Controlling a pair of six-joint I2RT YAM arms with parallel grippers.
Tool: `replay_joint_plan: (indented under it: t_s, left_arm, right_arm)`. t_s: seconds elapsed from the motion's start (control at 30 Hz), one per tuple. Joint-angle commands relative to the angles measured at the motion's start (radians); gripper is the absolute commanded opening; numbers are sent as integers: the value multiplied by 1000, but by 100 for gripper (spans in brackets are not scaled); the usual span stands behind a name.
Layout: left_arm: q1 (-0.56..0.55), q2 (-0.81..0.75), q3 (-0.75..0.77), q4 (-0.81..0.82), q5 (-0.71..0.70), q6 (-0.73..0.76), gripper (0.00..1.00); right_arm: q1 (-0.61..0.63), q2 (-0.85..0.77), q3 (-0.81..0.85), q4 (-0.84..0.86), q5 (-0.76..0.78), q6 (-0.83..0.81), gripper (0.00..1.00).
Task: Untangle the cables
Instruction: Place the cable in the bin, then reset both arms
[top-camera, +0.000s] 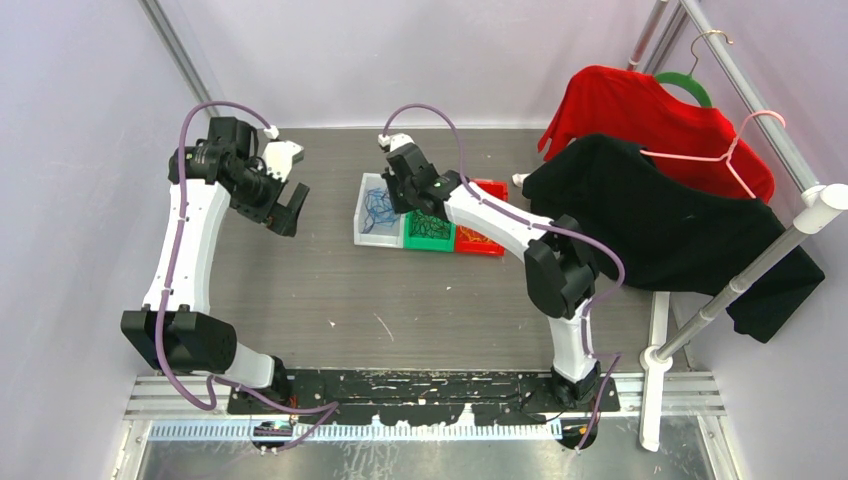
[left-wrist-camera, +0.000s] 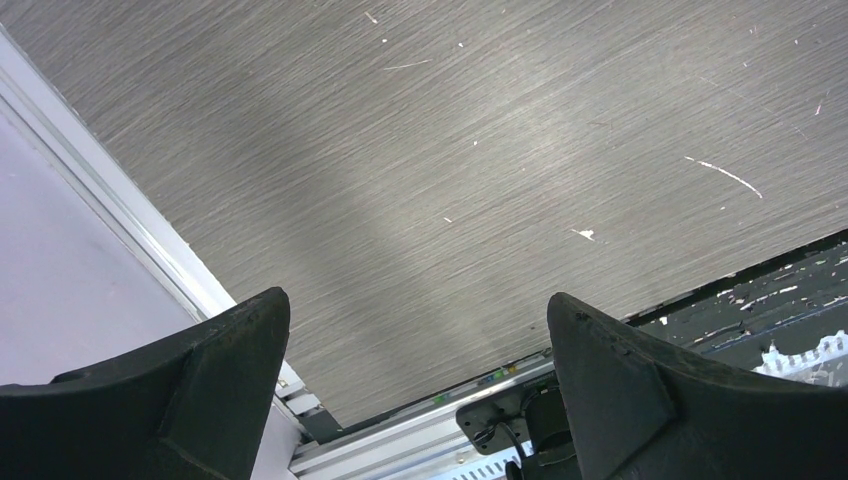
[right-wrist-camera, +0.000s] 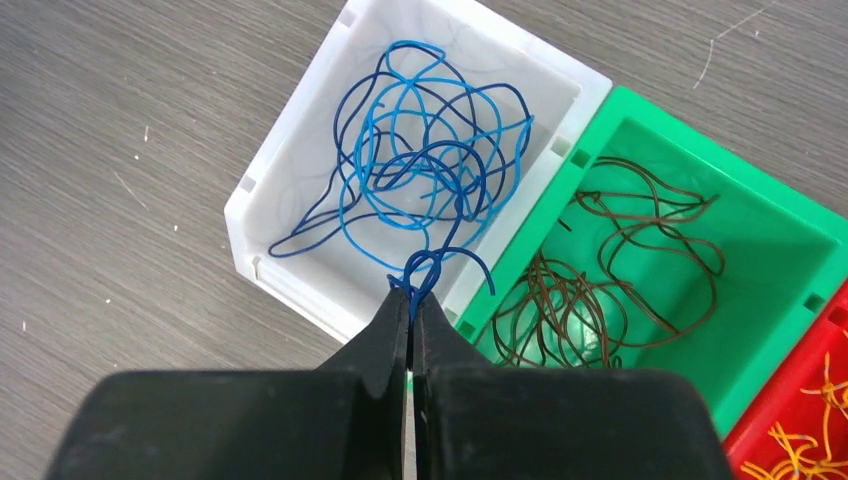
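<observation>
Blue cables (right-wrist-camera: 425, 160) lie in a loose tangle inside a white bin (right-wrist-camera: 262, 175). My right gripper (right-wrist-camera: 411, 296) hangs over that bin's near corner, shut on a loop of blue cable that rises from the tangle. Dark brown cables (right-wrist-camera: 590, 285) fill the green bin (right-wrist-camera: 790, 260) beside it, and orange cables (right-wrist-camera: 800, 440) show in the red bin (right-wrist-camera: 760, 425). In the top view the right gripper (top-camera: 400, 190) sits over the white bin (top-camera: 368, 232). My left gripper (top-camera: 288, 205) is open and raised at the left, over bare table, holding nothing.
The three bins stand in a row at the table's middle back, white, green (top-camera: 428, 232), red (top-camera: 482, 238). A clothes rack (top-camera: 760, 260) with a black shirt (top-camera: 660, 220) and a red shirt (top-camera: 650, 115) stands at the right. The left wall rail (left-wrist-camera: 110, 200) runs beside the left gripper (left-wrist-camera: 420, 310).
</observation>
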Motion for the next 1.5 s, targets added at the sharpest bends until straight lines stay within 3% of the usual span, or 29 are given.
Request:
replay_joint_plan:
  t_s: [0.0, 0.27, 0.4, 0.67, 1.0, 1.07, 1.27, 1.37, 1.47]
  left_arm:
    - [7, -22, 7, 30, 14, -4, 100]
    - [5, -27, 14, 29, 14, -1, 100]
    - [7, -22, 17, 35, 26, -14, 100]
    - [7, -24, 3, 51, 28, -28, 100]
    - [7, -16, 26, 91, 44, -63, 100]
    - [7, -24, 11, 118, 50, -74, 100]
    - [40, -94, -156, 373, 97, -164, 100]
    - [82, -136, -333, 652, 134, -250, 100]
    - [96, -175, -576, 968, 177, -314, 100]
  right_arm:
    - [-2, 49, 117, 6, 11, 17, 4]
    - [-3, 201, 250, -4, 0, 55, 6]
    - [-1, 259, 284, 0, 1, 68, 11]
    - [-2, 231, 290, -13, 20, 49, 55]
    - [-2, -32, 220, -20, -7, 20, 84]
    - [-2, -119, 153, -12, 24, 13, 99]
    - [-91, -448, -249, 93, 221, 31, 100]
    - [-216, -607, -475, 117, 328, 135, 100]
    - [-322, -728, -677, 193, 529, 189, 100]
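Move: The right hand, shut on the dark blue cable, has it dangling over the white bin, whose middle lies about 3 cm ahead, 5 cm to the left and 11 cm below. Level with the white bin, the green bin sits roughly 6 cm to the right of this hand and the red bin some 17 cm to its right. From the empty left hand the white bin is about 14 cm ahead, 22 cm to the right and 20 cm below. Down, and a little forward and left, the right hand lowers the held cable about 7 cm into the white bin and opens its fingers wide to let go. It then rises some 20 cm and swings right towards the red bin, drifting back, the wrist turning about 25 degrees clockwise. Late on, the open left hand starts forward and down. ##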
